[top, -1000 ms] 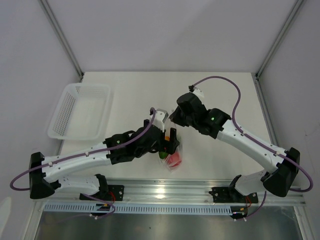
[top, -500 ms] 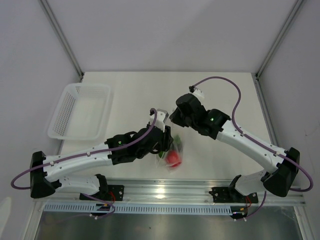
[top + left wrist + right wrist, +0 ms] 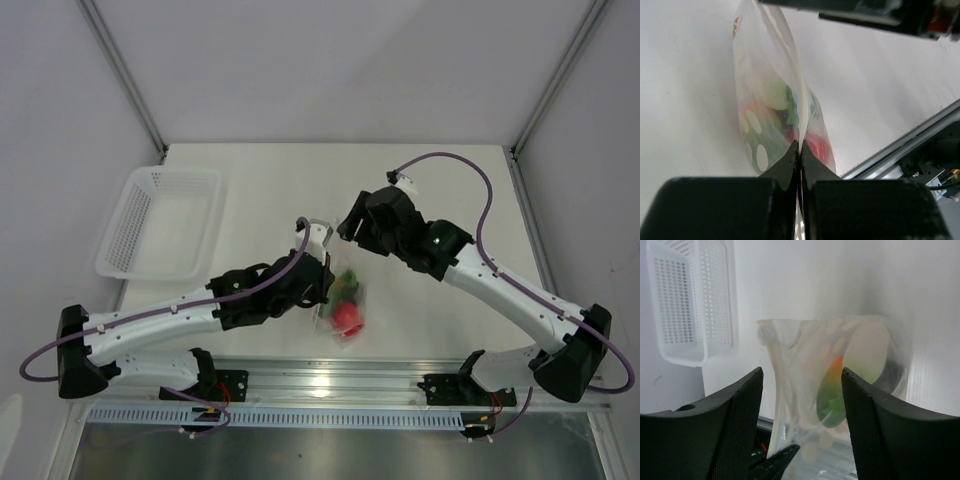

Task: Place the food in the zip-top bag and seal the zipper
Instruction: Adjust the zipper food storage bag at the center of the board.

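Observation:
The clear zip-top bag (image 3: 348, 300) stands on edge on the table between the two arms. Through it I see the food: a red ball (image 3: 347, 317) and a green-and-orange piece (image 3: 347, 280). In the left wrist view my left gripper (image 3: 800, 145) is shut on the bag's (image 3: 760, 80) upper edge, where the pale zipper strip (image 3: 792, 65) runs away from the fingertips; red (image 3: 819, 146) and green (image 3: 785, 100) food lies below. My right gripper (image 3: 801, 372) is open, its fingers standing apart on either side of the bag (image 3: 800, 345), touching nothing.
A white perforated basket (image 3: 165, 222) sits at the table's left, also seen in the right wrist view (image 3: 690, 300). The metal rail (image 3: 330, 385) at the table's near edge lies just past the bag.
My left gripper has shut on the bag's upper edge. My right gripper has opened, let go of the bag, and drawn back a little to the right.

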### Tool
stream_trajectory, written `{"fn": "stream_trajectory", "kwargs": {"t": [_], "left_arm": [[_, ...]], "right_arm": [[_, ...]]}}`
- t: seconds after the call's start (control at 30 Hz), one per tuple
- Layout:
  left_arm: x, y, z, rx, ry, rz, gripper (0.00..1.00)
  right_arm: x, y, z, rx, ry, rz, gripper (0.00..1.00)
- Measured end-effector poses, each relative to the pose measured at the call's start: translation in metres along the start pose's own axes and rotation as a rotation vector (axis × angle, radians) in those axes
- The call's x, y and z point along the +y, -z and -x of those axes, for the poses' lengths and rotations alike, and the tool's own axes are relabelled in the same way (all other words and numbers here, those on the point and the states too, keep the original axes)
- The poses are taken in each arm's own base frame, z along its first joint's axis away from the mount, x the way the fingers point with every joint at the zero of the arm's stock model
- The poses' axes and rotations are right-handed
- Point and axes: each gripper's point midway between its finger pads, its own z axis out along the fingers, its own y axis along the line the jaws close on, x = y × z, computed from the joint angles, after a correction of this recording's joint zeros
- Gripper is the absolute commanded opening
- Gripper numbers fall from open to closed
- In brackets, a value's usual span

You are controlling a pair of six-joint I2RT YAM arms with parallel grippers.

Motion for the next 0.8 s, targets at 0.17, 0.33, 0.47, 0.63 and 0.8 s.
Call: {"fn": "stream_trajectory", "kwargs": {"t": [0.17, 0.33, 0.47, 0.63, 0.8], "left_arm": [[0.008, 0.002, -0.003, 0.008, 0.008, 0.000, 0.01], [0.016, 0.007, 0.003, 0.014, 0.012, -0.022, 0.01], [0.021, 0.017, 0.009, 0.013, 0.010, -0.077, 0.01], [0.020, 0.034, 0.021, -0.007, -0.011, -0.172, 0.01], [0.009, 0.048, 0.021, 0.011, -0.074, -0.300, 0.00]], "right_arm": [[-0.001, 0.014, 0.014, -0.026, 0.054, 0.055, 0.79], [0.001, 0.033, 0.021, -0.025, 0.197, 0.178, 0.78], [-0.003, 0.041, 0.029, -0.028, 0.316, 0.223, 0.77], [-0.024, 0.034, 0.033, -0.021, 0.425, 0.164, 0.99], [-0.040, 0.027, 0.022, 0.011, 0.539, 0.149, 0.99]]}}
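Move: The left hand already pinches an edge of the zipper food storage bag. The filled part of the bag hangs about 14 cm below this hand, 3 cm to its right and 1 cm nearer the base, with the red tomato about 4 cm back, 3 cm right and 16 cm down. From the right hand, half open, the filled part is about 9 cm back, 1 cm left and 17 cm down; the left gripper is 8 cm back and 4 cm left. Fingers shut, the left hand keeps its pinch on the bag's edge and carries it left and up, about 5 cm in all, easing back towards the base late on while turning some 15 degrees clockwise. Meanwhile the right hand opens wide and backs off to the right, away from the bag, rising about 4 cm and sinking nearly as far again as it swings counter-clockwise and tips upward. ##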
